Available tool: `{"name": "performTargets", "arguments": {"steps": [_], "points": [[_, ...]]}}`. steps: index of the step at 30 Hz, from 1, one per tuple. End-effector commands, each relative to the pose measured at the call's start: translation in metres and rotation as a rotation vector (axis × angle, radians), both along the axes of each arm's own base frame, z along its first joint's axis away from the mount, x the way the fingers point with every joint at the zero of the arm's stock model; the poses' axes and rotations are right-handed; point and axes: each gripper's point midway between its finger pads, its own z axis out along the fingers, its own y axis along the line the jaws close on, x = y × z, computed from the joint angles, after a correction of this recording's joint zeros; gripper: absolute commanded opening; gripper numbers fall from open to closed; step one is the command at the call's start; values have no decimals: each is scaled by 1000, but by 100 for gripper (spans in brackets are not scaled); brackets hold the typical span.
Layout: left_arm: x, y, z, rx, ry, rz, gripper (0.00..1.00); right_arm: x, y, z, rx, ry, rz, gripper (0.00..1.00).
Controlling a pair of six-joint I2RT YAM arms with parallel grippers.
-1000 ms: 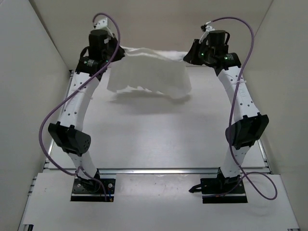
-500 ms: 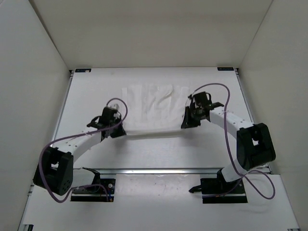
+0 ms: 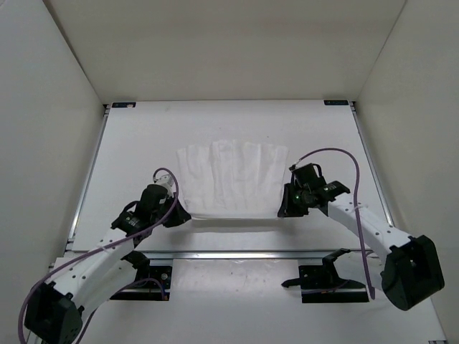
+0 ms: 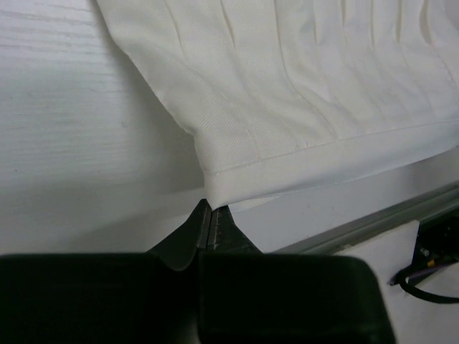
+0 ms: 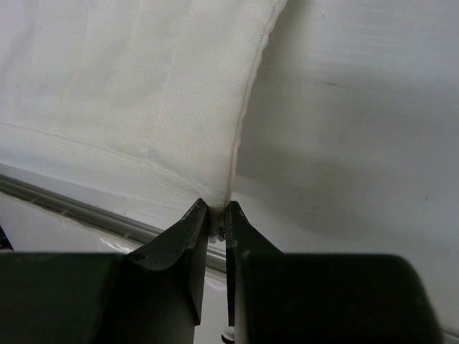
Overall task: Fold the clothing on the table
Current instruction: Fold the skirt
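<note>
The white clothing (image 3: 231, 178) lies spread on the table (image 3: 143, 143), pleated and wrinkled, its hemmed near edge stretched taut between both grippers. My left gripper (image 3: 183, 216) is shut on the near left corner; in the left wrist view the clothing (image 4: 287, 93) runs up from the gripper (image 4: 210, 208). My right gripper (image 3: 282, 211) is shut on the near right corner; in the right wrist view the clothing (image 5: 143, 93) enters the gripper (image 5: 216, 210) at its hem. Both grippers sit low over the table's near part.
A metal rail (image 3: 237, 254) runs along the table's near edge, just on the near side of both grippers. The arm bases (image 3: 140, 279) stand on the near shelf. White walls close in the left, right and far sides.
Both arms have come back from the far edge toward the near rail, pulling the clothing down from the air. It now lies spread flat, with both corners still gripped.
</note>
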Motion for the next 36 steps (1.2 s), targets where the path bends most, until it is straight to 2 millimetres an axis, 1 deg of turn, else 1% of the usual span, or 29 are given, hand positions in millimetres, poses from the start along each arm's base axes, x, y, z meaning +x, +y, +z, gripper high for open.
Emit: {"name": "performTargets", "arguments": {"steps": [1,2,3,4,7,8,9,10,14,16,17,18,19,20,21,22,23,24,25,26,28,29,30,31,32,33,34,35,36], "points": [[-13,11,7,27,13,23,0,-19,-27,3,-112,16,-63,0],[-16,12,9,33,22,18,0,-22,-24,11,-103,3,-51,0],[-20,10,16,10,19,7,0,-30,-27,13,-114,11,-48,0],[-19,9,25,0,-4,1,0,-32,-25,18,-100,3,-41,0],[-28,12,43,-17,-20,-11,0,-50,-30,28,-104,24,-33,0],[-31,13,50,-29,-29,-10,0,-53,-31,30,-101,26,-33,0],[-36,13,53,-35,-15,-17,0,-61,-33,30,-90,36,-31,0],[-38,15,56,-44,-21,-14,0,-64,-29,39,-44,13,-15,0],[-56,15,53,-61,18,-48,0,-80,-23,43,103,1,2,0],[-59,17,57,-64,20,-36,0,-89,-28,50,121,10,-16,0],[-56,20,66,-66,-9,-22,0,-88,-31,55,112,7,-28,0],[-51,23,77,-75,-38,-1,0,-90,-32,65,120,-6,-34,0],[-49,25,79,-65,-48,2,0,-84,-32,76,123,-26,-51,0],[-40,29,84,-52,-73,20,0,-83,-33,80,126,-38,-43,0],[-32,31,84,-43,-74,38,0,-75,-31,86,135,-55,-41,1],[-23,28,91,-62,-109,34,0,-66,-28,88,159,-60,-35,0],[-11,29,90,-56,-118,47,0,-55,-22,89,188,-64,-17,0],[-3,30,85,-54,-108,65,0,-50,-21,88,198,-71,-23,0],[9,26,89,-75,-143,74,0,-36,-18,87,222,-84,-33,1],[18,26,85,-75,-131,98,0,-27,-18,80,212,-70,-48,0],[48,23,80,-93,-155,136,0,7,-21,75,205,-117,-90,0],[55,22,78,-95,-162,144,0,28,-24,73,208,-133,-116,0],[69,22,70,-85,-158,160,0,36,-23,61,215,-90,-127,0],[86,20,73,-87,-172,169,0,58,-26,68,227,-134,-148,0],[96,21,73,-85,-183,180,0,77,-28,68,225,-139,-168,0],[107,24,67,-65,-163,189,0,94,-30,70,212,-137,-190,0],[125,26,70,-70,-166,207,0,106,-34,69,203,-146,-207,0],[134,24,73,-70,-175,203,0,124,-36,71,215,-155,-223,0],[149,27,69,-58,-167,222,0,142,-37,71,225,-154,-243,0]]}}
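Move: Each hand already holds a near hem corner of the skirt, raised roughly 5 cm. From the left hand, the skirt's far left corner lies about 23 cm ahead and 4 cm left, and the skirt's middle 12 cm ahead and 15 cm right. From the right hand, the far right corner is some 22 cm ahead and 3 cm right, the skirt's middle 12 cm ahead and 16 cm left. The table rail runs about 12 cm straight behind both. Still pinching the near hem corners and keeping the hem stretched between them, both hands draw it back towards the rail while lifting, then swing forward and down over the skirt towards its far edge, about 12 cm from the rearmost point. Both wrists tip their fingertips inward, some 10 degrees on the left and 15 on the right. ##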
